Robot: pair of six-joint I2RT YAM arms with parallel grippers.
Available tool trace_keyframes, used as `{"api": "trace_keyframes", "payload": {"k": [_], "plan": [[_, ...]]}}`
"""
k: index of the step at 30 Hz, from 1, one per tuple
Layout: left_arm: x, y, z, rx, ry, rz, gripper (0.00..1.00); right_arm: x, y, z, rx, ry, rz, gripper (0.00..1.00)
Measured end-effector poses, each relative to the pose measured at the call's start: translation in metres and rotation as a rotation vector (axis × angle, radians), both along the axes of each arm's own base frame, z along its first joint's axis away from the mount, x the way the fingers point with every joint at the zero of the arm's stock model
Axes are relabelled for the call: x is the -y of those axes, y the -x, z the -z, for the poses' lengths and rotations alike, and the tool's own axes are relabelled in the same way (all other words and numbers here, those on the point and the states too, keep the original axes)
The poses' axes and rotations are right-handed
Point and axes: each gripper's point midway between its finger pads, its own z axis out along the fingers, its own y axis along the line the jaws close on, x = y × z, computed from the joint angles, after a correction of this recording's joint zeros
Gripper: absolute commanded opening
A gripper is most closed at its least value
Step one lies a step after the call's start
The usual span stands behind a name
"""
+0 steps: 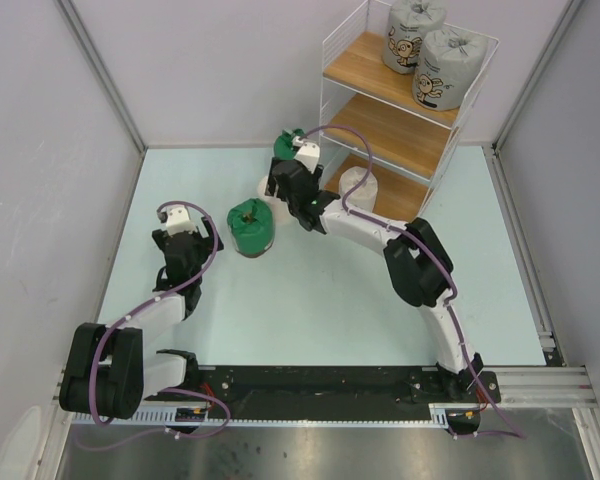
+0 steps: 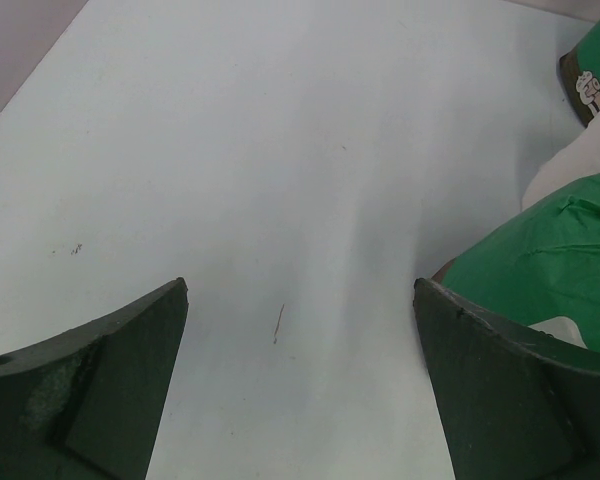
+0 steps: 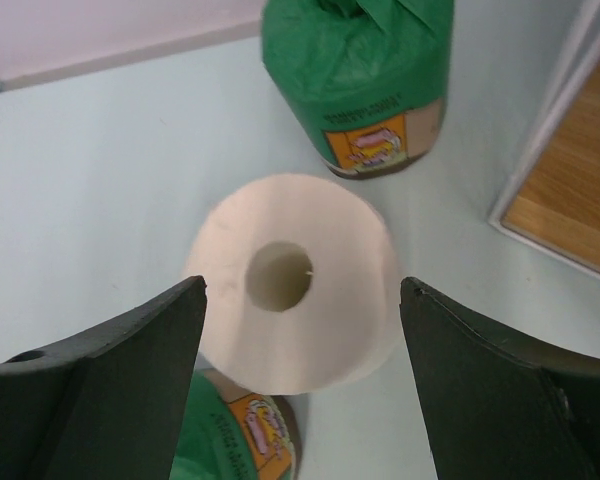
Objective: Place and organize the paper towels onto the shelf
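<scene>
A bare white paper towel roll (image 3: 295, 280) stands upright on the table, and my right gripper (image 3: 302, 285) hovers open over it, a finger on each side and neither touching. In the top view that roll (image 1: 265, 186) peeks out left of the right gripper (image 1: 285, 190). One green-wrapped roll (image 1: 250, 227) stands nearer me, another (image 1: 288, 143) behind the gripper. Two grey cartoon-print rolls (image 1: 416, 35) (image 1: 445, 68) sit on the shelf's (image 1: 380, 75) top board and a white-wrapped roll (image 1: 358, 185) on its bottom board. My left gripper (image 2: 300, 285) is open over bare table, the green roll (image 2: 540, 260) to its right.
The shelf's white wire frame (image 3: 555, 110) stands close to the right of my right gripper. Grey walls (image 1: 40, 150) enclose the table on the left, back and right. The middle shelf board (image 1: 395, 130) holds nothing that I can see.
</scene>
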Motion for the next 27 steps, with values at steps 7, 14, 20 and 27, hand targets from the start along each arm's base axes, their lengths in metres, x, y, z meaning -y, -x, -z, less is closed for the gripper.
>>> {"api": "trace_keyframes", "payload": {"k": [7,14,20,27], "plan": [[0.0,0.0,0.0,-0.002,0.0,0.0,1.0,0.015,-0.001,0.028,-0.077,0.022,0.048,0.82],[0.0,0.0,0.001,-0.003,0.0,0.0,1.0,0.021,-0.01,0.048,-0.119,0.0,0.068,0.82],[0.0,0.0,0.002,-0.005,0.0,0.001,1.0,0.019,-0.015,0.058,-0.135,-0.014,0.067,0.82],[0.0,0.0,0.002,-0.005,0.0,0.0,1.0,0.013,-0.021,0.064,-0.141,-0.016,0.061,0.74]]}}
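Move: The right hand, fingers open, hangs over the bare white roll: the roll's middle is about 2 cm ahead, 3 cm to its left and 11 cm below. The near green package is some 6 cm back and 9 cm left of that hand. The far green package is 13 cm straight ahead, the shelved white roll about 5 cm ahead and 18 cm right. From the idle left hand the bare roll lies roughly 13 cm ahead and 22 cm right. Downward goes the right hand, about 6 cm, swinging some 2 cm right at first and then easing 2 cm forward while the fingers tip down by nearly 10 degrees. This brings the left finger to the bare roll's core hole and the right one outside its right-hand wall; at the very end the fingers just begin to close. ##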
